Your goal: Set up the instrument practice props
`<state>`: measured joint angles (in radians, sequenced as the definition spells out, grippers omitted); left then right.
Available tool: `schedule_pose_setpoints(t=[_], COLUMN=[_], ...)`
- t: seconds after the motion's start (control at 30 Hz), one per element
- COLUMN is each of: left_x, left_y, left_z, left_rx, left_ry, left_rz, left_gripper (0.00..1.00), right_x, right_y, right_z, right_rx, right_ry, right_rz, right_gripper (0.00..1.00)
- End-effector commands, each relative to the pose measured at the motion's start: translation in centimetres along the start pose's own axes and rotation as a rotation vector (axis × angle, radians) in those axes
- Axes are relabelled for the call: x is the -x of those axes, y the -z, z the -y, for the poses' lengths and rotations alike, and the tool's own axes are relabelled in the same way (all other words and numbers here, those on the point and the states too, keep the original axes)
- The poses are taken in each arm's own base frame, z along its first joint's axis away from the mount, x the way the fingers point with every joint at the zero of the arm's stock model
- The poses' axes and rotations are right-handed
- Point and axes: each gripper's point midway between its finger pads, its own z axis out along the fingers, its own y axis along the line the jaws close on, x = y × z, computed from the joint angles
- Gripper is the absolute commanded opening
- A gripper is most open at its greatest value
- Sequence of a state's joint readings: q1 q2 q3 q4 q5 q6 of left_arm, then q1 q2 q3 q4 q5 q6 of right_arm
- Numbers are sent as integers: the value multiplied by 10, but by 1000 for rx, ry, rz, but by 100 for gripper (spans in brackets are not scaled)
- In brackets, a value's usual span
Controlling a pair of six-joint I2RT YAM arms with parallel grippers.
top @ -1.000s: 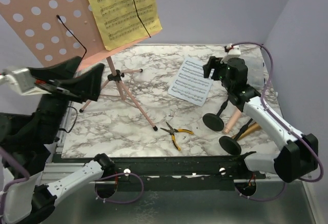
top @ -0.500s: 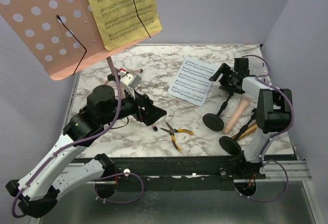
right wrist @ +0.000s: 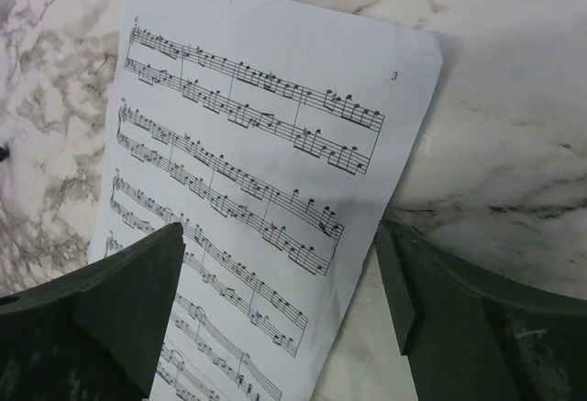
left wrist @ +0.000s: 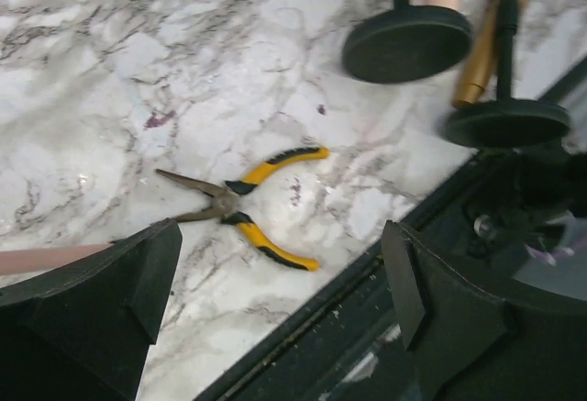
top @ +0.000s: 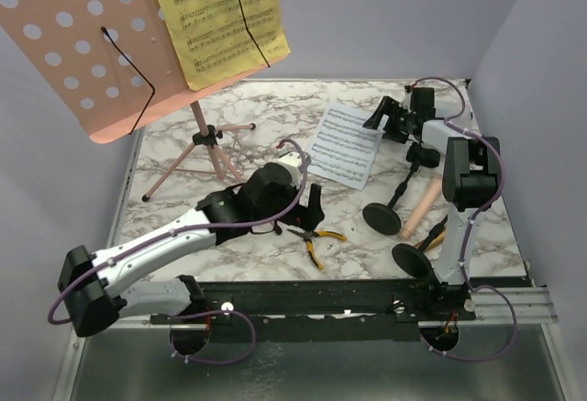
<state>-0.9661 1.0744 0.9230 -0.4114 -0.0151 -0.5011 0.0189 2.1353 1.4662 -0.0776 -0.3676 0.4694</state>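
Note:
The pink music rack (top: 73,43) stands on its tripod at the back left, with a yellow sheet-music page (top: 215,16) clipped on its perforated desk. A white sheet-music page (top: 341,144) (right wrist: 248,172) lies flat on the marble. My right gripper (top: 378,118) (right wrist: 280,300) hovers open over that page's right edge, one finger above the paper and one above bare table. At the right lie two black round-based holders (top: 381,216) (top: 411,259), a pink microphone (top: 420,208) and a gold microphone (top: 447,232). My left gripper (top: 312,206) (left wrist: 280,291) is open and empty near the front edge.
Yellow-handled pliers (top: 314,238) (left wrist: 243,204) lie just ahead of the left gripper. A pink tripod leg (left wrist: 46,256) ends by its left finger. The table's black front rail (left wrist: 348,328) runs under the left gripper. Purple walls close in the back and right.
The left arm swung from the far left to the front middle, over the pliers. The right gripper came down over the white page's edge and opened wider.

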Motion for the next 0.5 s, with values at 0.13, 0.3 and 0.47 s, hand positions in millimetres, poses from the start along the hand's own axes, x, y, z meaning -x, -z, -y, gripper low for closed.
schedule_pose_setpoints(t=[0.13,0.3,0.47], left_x=[26,39,41], left_y=[-73,-115,-161], left_z=[-13,-39,-92], left_rx=[144,168,283], left_ry=[-46,142,321], left_rz=[-56,-119,-189], left_gripper=[99,99,99], right_x=[-65,-69,-86], right_y=[-12,19,24], right_z=[-62,-65,-47], right_rx=[220,178,110], right_ry=[198,111,-49], right_rz=[-182,-137,-195], right_gripper=[93,94,94])
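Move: The white music sheet's middle lies about 28 cm ahead of the left hand, 14 cm to its right and 20 cm below. From that hand the pliers lie some 6 cm right and 2 cm back, and a tripod foot about 6 cm left, level with it, both also about 20 cm down. From the right hand, low at the sheet's right edge, the sheet's middle is some 9 cm left, 3 cm back and 4 cm down; the black clamp stands about 15 cm right and 6 cm back. The right hand, wide open and staying low at one height, sweeps left about 8 cm with its fingertips against the white sheet near the right edge, pushing it along, then draws back some 6 cm towards the base, having turned about 15 degrees counter-clockwise. Meanwhile the open left hand leaves the space near the pliers and reaches about 13 cm forward with some 6 cm of sinking and 5 cm to the right, tilting slightly downward, towards the sheet's near end. ##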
